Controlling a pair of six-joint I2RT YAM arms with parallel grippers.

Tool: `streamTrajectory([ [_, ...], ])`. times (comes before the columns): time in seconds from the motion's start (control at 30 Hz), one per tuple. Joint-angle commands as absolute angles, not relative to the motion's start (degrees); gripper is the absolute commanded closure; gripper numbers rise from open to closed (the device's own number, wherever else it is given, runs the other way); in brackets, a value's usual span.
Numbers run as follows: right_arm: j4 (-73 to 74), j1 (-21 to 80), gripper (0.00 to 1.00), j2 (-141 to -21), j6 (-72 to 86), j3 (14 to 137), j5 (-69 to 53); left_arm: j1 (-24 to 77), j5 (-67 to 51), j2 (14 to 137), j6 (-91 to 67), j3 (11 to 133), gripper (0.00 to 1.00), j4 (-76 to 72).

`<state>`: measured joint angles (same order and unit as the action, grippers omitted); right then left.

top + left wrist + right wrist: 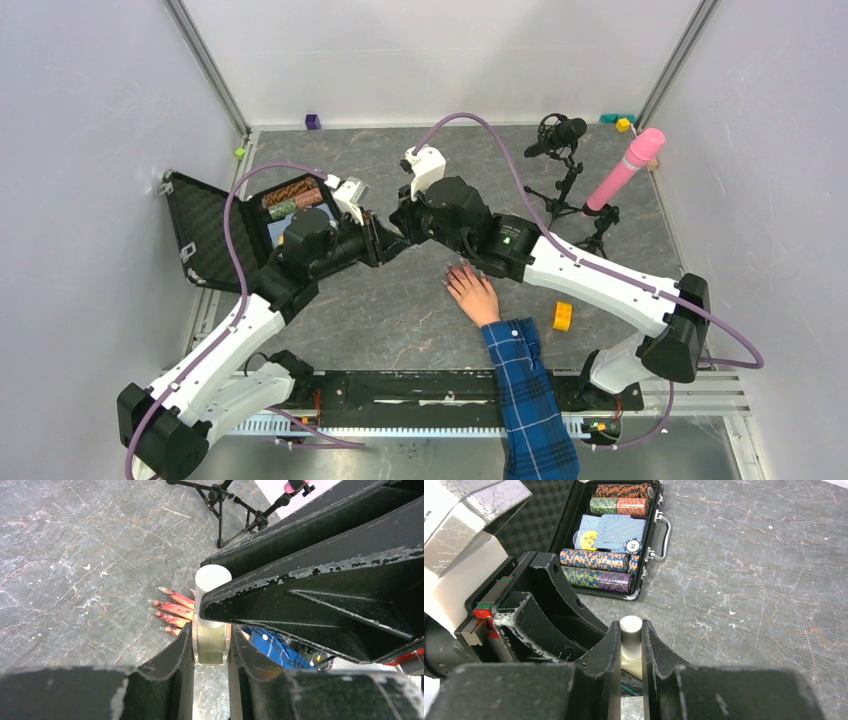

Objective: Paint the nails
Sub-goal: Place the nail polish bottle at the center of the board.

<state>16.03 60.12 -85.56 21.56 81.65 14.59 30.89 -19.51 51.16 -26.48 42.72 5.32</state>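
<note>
A small glass bottle of pale liquid sits upright between the fingers of my left gripper, which is shut on it. My right gripper is shut on the bottle's white cap, which sits on the bottle's top. The two grippers meet above the table's middle. A pale hand with a blue plaid sleeve lies flat on the table just right of them. Its fingers are smeared red, and the nails point away from the sleeve, past the bottle.
An open black case of poker chips and cards lies at the left. A microphone on a tripod and a pink cylinder on a stand are at the back right. A yellow piece lies by the right arm.
</note>
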Motion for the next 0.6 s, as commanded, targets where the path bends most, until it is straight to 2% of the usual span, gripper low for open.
streamTrajectory([
  [0.0,19.04,62.40,1.00,-85.72,21.24,81.29,14.74,30.41,-15.97,50.35,-24.17,43.94,0.98,-0.64],
  [0.07,18.28,62.40,1.00,-84.62,20.38,80.42,17.40,30.47,-15.77,50.31,-24.00,44.13,0.94,-0.32],
  [0.13,17.68,62.40,1.00,-83.42,19.17,79.80,20.49,30.41,-15.11,50.23,-23.83,44.25,0.83,-0.33],
  [0.17,17.36,62.32,1.00,-82.97,18.34,79.56,22.17,30.42,-14.51,50.11,-23.67,44.36,0.75,-0.27],
  [0.23,17.50,61.57,1.00,-82.35,17.47,79.43,24.60,30.41,-13.28,49.80,-23.15,44.68,0.49,2.03],
  [0.3,17.40,59.64,1.00,-81.74,17.63,78.58,25.10,30.41,-12.29,49.43,-22.31,45.15,0.29,3.24],
  [0.4,15.43,56.86,1.00,-80.35,17.21,75.47,26.57,30.43,-10.92,48.65,-20.56,46.00,0.05,5.81],
  [0.43,14.28,55.79,1.00,-79.72,17.09,73.82,26.76,30.42,-10.49,48.24,-19.95,46.25,0.01,7.01],
  [0.57,2.26,53.71,1.00,-75.61,13.68,62.67,25.85,30.11,-7.85,46.75,-17.14,46.99,0.00,11.68],
])
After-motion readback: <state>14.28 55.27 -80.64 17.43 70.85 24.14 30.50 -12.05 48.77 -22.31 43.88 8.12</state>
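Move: The bare middle of the board, where the bottle is to stand, lies about 16 cm ahead of the right hand, some 10 cm to its right and roughly 28 cm below. The painted hand's middle is about 4 cm ahead of the right hand, 15 cm to its right and also low on the board; the chip case lies about 20 cm ahead and 31 cm left. From the left hand, the board's middle is about 16 cm ahead, 10 cm right and 24 cm down. After a short hold with both grippers still on the upright nail polish bottle, the left fingers spread from their grip on its body to fully open and let go, that hand easing some 2 cm left and a little forward while turning slightly counter-clockwise. The right fingers keep their pinch on the white cap and, gathering speed, carry the bottle about 9 cm away from the left gripper, mainly to the right, with forward and down about equal after that, towards the board's middle and the painted fingertips, the wrist turning some 12 degrees clockwise. ##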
